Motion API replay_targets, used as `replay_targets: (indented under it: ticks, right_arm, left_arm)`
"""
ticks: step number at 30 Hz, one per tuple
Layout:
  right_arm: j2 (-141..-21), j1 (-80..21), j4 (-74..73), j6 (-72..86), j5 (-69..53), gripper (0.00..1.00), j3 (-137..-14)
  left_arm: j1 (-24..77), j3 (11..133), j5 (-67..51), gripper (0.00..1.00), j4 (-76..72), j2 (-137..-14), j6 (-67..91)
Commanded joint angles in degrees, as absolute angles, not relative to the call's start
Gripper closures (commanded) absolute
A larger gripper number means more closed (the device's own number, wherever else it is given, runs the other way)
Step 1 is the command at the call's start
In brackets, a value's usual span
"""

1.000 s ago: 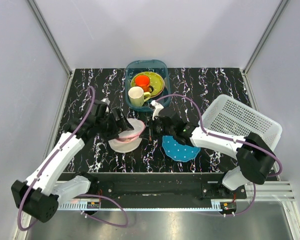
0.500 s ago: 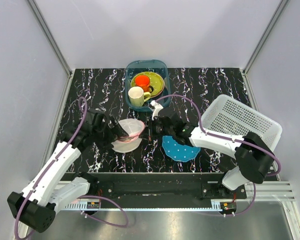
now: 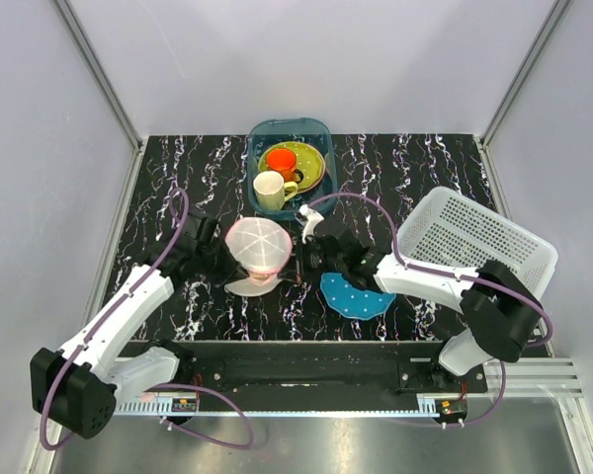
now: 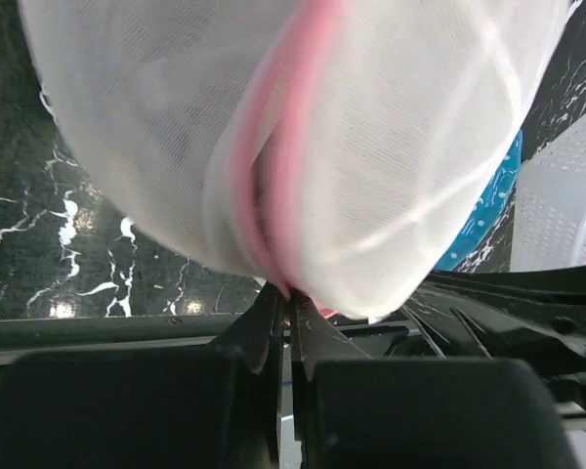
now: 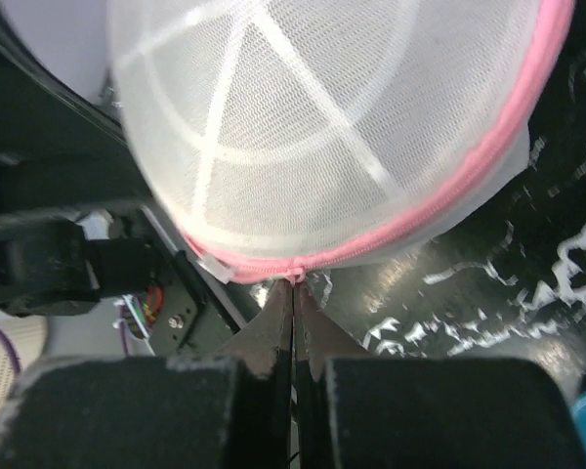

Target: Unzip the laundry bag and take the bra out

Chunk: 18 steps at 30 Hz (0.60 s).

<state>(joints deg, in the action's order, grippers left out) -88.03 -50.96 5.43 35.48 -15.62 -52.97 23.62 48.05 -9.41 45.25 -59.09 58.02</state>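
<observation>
The laundry bag (image 3: 259, 247) is a round white mesh case with pink zipper trim, tipped up on edge so its domed face with white ribs faces up. My left gripper (image 3: 230, 267) is shut on the pink trim at the bag's left lower edge, as the left wrist view (image 4: 289, 295) shows under the bag (image 4: 371, 147). My right gripper (image 3: 296, 261) is shut on the pink zipper at the bag's right edge; the right wrist view (image 5: 295, 283) shows it below the bag (image 5: 322, 117). The bra is hidden.
A blue dotted plate (image 3: 354, 294) lies under my right arm. A white perforated basket (image 3: 474, 242) stands at the right. A teal tub (image 3: 321, 128) at the back holds a cream mug (image 3: 269, 190), an orange cup and a green plate.
The bag has been tipped up from lying flat to standing on edge, its round face now turned upward. My left arm swung round with it; the right gripper stayed at the zipper.
</observation>
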Motion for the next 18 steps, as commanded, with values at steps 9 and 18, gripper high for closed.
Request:
replay_targets:
  ticks: [9, 18]
  right_arm:
    - [-83.06, -46.67, 6.33, 31.20, -11.33, 1.00, -39.11]
    - [-83.50, -46.67, 4.67, 31.03, -12.31, 0.91, -42.71]
  left_arm:
    - [15.64, 57.74, -10.71, 1.00, 43.86, -61.78, 48.61]
    - [15.64, 57.48, -14.59, 1.00, 40.87, -63.37, 47.02]
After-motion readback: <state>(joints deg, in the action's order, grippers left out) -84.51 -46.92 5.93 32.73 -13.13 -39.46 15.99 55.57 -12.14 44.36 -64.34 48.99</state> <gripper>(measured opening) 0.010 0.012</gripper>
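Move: Just ahead of the left fingertips, which already pinch the laundry bag's pink edge, the bag's middle lies about 5 cm forward and 3 cm right, a little below. From the right hand, also closed on the pink rim, it is some 5 cm ahead and 5 cm left. The blue plate lies about 20 cm right of the right hand, roughly level, 12 cm lower; the cream mug is 22 cm ahead of that hand, 2 cm left and 8 cm below. Spreading the bag between two kept pinches, the right hand drags its rim about 7 cm down and nearly as far right, towards the blue plate, its fingers dipping some 10 degrees, then holds. The left draws its edge roughly 5 cm forward and 3 cm up, easing a little left, away from the right hand. ##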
